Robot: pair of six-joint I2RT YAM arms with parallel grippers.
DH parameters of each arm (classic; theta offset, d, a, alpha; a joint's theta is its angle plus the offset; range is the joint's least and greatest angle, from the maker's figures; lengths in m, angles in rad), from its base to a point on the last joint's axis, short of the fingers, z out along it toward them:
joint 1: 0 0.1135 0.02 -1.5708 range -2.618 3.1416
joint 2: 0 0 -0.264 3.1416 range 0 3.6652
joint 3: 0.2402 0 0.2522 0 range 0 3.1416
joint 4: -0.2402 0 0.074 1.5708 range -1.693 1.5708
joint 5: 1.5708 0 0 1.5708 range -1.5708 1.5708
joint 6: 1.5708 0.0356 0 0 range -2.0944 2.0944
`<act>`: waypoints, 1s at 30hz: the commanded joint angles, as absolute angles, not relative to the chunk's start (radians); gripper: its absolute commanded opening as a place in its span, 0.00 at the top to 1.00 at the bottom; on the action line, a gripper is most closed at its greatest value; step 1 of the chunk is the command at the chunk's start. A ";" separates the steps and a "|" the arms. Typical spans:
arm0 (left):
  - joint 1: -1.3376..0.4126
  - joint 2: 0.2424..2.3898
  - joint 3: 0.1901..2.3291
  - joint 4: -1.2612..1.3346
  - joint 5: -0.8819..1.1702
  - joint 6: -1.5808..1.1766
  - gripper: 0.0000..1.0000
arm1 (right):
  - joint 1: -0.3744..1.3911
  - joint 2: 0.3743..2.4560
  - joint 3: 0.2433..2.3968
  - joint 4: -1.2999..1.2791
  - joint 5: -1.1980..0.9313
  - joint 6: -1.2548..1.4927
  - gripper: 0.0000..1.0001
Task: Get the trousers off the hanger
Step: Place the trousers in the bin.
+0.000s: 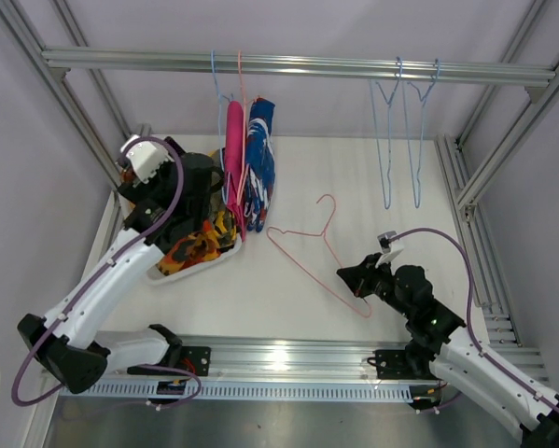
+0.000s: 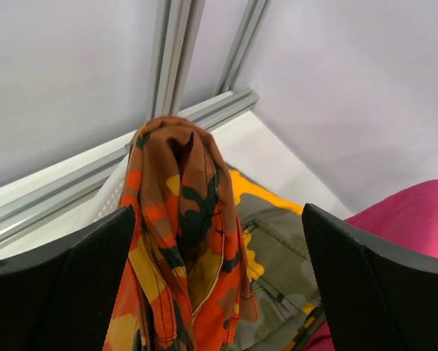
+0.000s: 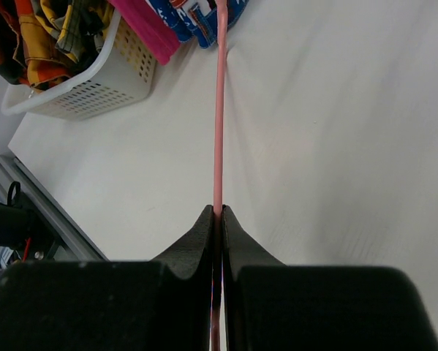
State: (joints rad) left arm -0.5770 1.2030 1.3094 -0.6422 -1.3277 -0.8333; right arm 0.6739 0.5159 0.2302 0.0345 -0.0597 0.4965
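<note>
The orange camouflage trousers (image 2: 182, 241) stand bunched between my left gripper's (image 2: 217, 219) wide-open fingers, over the yellow-and-dark camouflage pair (image 2: 277, 248) in the white basket (image 1: 201, 266). The left gripper (image 1: 204, 196) hangs over that basket. The magenta trousers (image 1: 234, 149) and the blue-and-white trousers (image 1: 260, 159) hang on hangers from the top rail. My right gripper (image 3: 219, 213) is shut on the wire of an empty pink hanger (image 1: 307, 245) that is held up above the table; it also shows in the top view (image 1: 351, 277). The plain yellow pair cannot be told apart.
Two empty blue hangers (image 1: 400, 140) hang from the rail (image 1: 298, 65) at the right. Aluminium frame posts stand at both sides. The basket (image 3: 109, 84) sits at the table's left, next to the hanging trousers.
</note>
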 commanded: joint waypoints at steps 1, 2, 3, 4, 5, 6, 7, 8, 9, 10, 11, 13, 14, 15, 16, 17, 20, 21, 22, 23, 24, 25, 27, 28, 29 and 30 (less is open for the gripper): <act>-0.568 1.083 1.283 -0.453 -1.301 -0.646 0.01 | 0.670 0.494 0.241 0.086 -0.071 0.492 1.00; -0.568 1.060 1.275 -0.439 -1.302 -0.622 0.01 | 0.670 0.486 0.242 0.077 -0.071 0.494 1.00; -0.566 1.011 1.250 -0.446 -1.311 -0.621 0.01 | 0.670 0.476 0.242 0.072 -0.072 0.492 1.00; -0.566 0.990 1.241 -0.455 -1.318 -0.626 0.01 | 0.672 0.471 0.242 0.066 -0.069 0.491 1.00; -0.563 0.967 1.212 -0.477 -1.322 -0.668 0.01 | 0.672 0.463 0.242 0.060 -0.071 0.491 1.00; -0.561 0.927 1.198 -0.542 -1.321 -0.705 0.01 | 0.672 0.462 0.242 0.060 -0.071 0.491 1.00; -0.558 0.910 1.189 -0.569 -1.313 -0.753 0.01 | 0.670 0.459 0.241 0.060 -0.074 0.492 1.00; -0.555 0.896 1.177 -0.587 -1.309 -0.773 0.01 | 0.670 0.462 0.242 0.060 -0.078 0.494 1.00; -0.554 0.887 1.146 -0.648 -1.307 -0.803 0.01 | 0.670 0.459 0.242 0.058 -0.081 0.495 1.00; -0.552 0.878 1.143 -0.697 -1.301 -0.895 0.00 | 0.670 0.457 0.242 0.054 -0.086 0.499 1.00; -0.540 0.880 1.143 -0.750 -1.293 -0.941 0.01 | 0.672 0.454 0.241 0.049 -0.093 0.500 1.00; -0.525 0.908 1.144 -0.869 -1.266 -1.062 0.01 | 0.670 0.437 0.241 0.026 -0.097 0.500 1.00; -0.503 0.920 1.147 -0.911 -1.250 -1.107 0.01 | 0.670 0.428 0.241 0.018 -0.100 0.499 1.00; -0.489 0.936 1.150 -0.949 -1.233 -1.152 0.01 | 0.670 0.419 0.241 0.008 -0.098 0.497 1.00; -0.479 0.952 1.150 -0.998 -1.200 -1.222 0.01 | 0.670 0.399 0.242 -0.020 -0.097 0.495 1.00; -0.465 0.983 1.147 -1.023 -1.187 -1.258 0.00 | 0.670 0.388 0.242 -0.038 -0.095 0.492 1.00; -0.439 1.040 1.132 -1.043 -1.152 -1.338 0.01 | 0.670 0.356 0.242 -0.067 -0.097 0.491 1.00; -0.431 1.054 1.126 -1.040 -1.141 -1.350 0.01 | 0.670 0.353 0.244 -0.075 -0.100 0.491 1.00; -0.423 1.066 1.121 -1.032 -1.131 -1.357 0.00 | 0.670 0.347 0.244 -0.086 -0.101 0.492 1.00; -0.410 1.078 1.111 -0.997 -1.112 -1.351 0.01 | 0.669 0.341 0.244 -0.089 -0.103 0.491 1.00; -0.402 1.103 1.101 -0.971 -1.108 -1.338 0.01 | 0.669 0.338 0.242 -0.092 -0.106 0.492 1.00; -0.396 1.117 1.097 -0.939 -1.101 -1.300 0.01 | 0.670 0.336 0.242 -0.094 -0.109 0.494 1.00; -0.379 1.156 1.083 -0.826 -1.092 -1.243 0.01 | 0.670 0.331 0.242 -0.094 -0.118 0.503 1.00; -0.374 1.173 1.081 -0.792 -1.097 -1.202 0.01 | 0.670 0.330 0.241 -0.091 -0.129 0.506 1.00; -0.364 1.187 1.084 -0.738 -1.092 -1.189 0.01 | 0.670 0.327 0.241 -0.087 -0.132 0.508 1.00; -0.357 1.222 1.085 -0.703 -1.085 -1.145 0.01 | 0.670 0.327 0.241 -0.086 -0.130 0.506 1.00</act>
State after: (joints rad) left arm -0.3832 1.1725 1.0878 -0.8700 -1.1080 -1.2255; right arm 0.6720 0.3397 0.2302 -0.1043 -0.1043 0.4976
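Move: Just below my open left hand, the orange camo trousers lie heaped on the bin, their middle about 18 cm down, 3 cm ahead and 3 cm to the left. The grey-and-yellow camo trousers lie under them, some 8 cm ahead and 4 cm right of my left hand, 22 cm down. The magenta pair hangs 12 cm right and 5 cm ahead, a little lower. From my right hand the orange trousers are roughly 40 cm left and 16 cm ahead, about level. My left hand, empty and wide open, first swings back some 7 cm, left 5 cm and slightly up, its fingers tipping up about 10 degrees. It then drops some 15 cm towards the orange trousers, easing forward 4 or 5 cm while the fingers tip back down about 20 degrees. My right hand keeps its pinch on the pink hanger, drawing it back about 2 cm. ##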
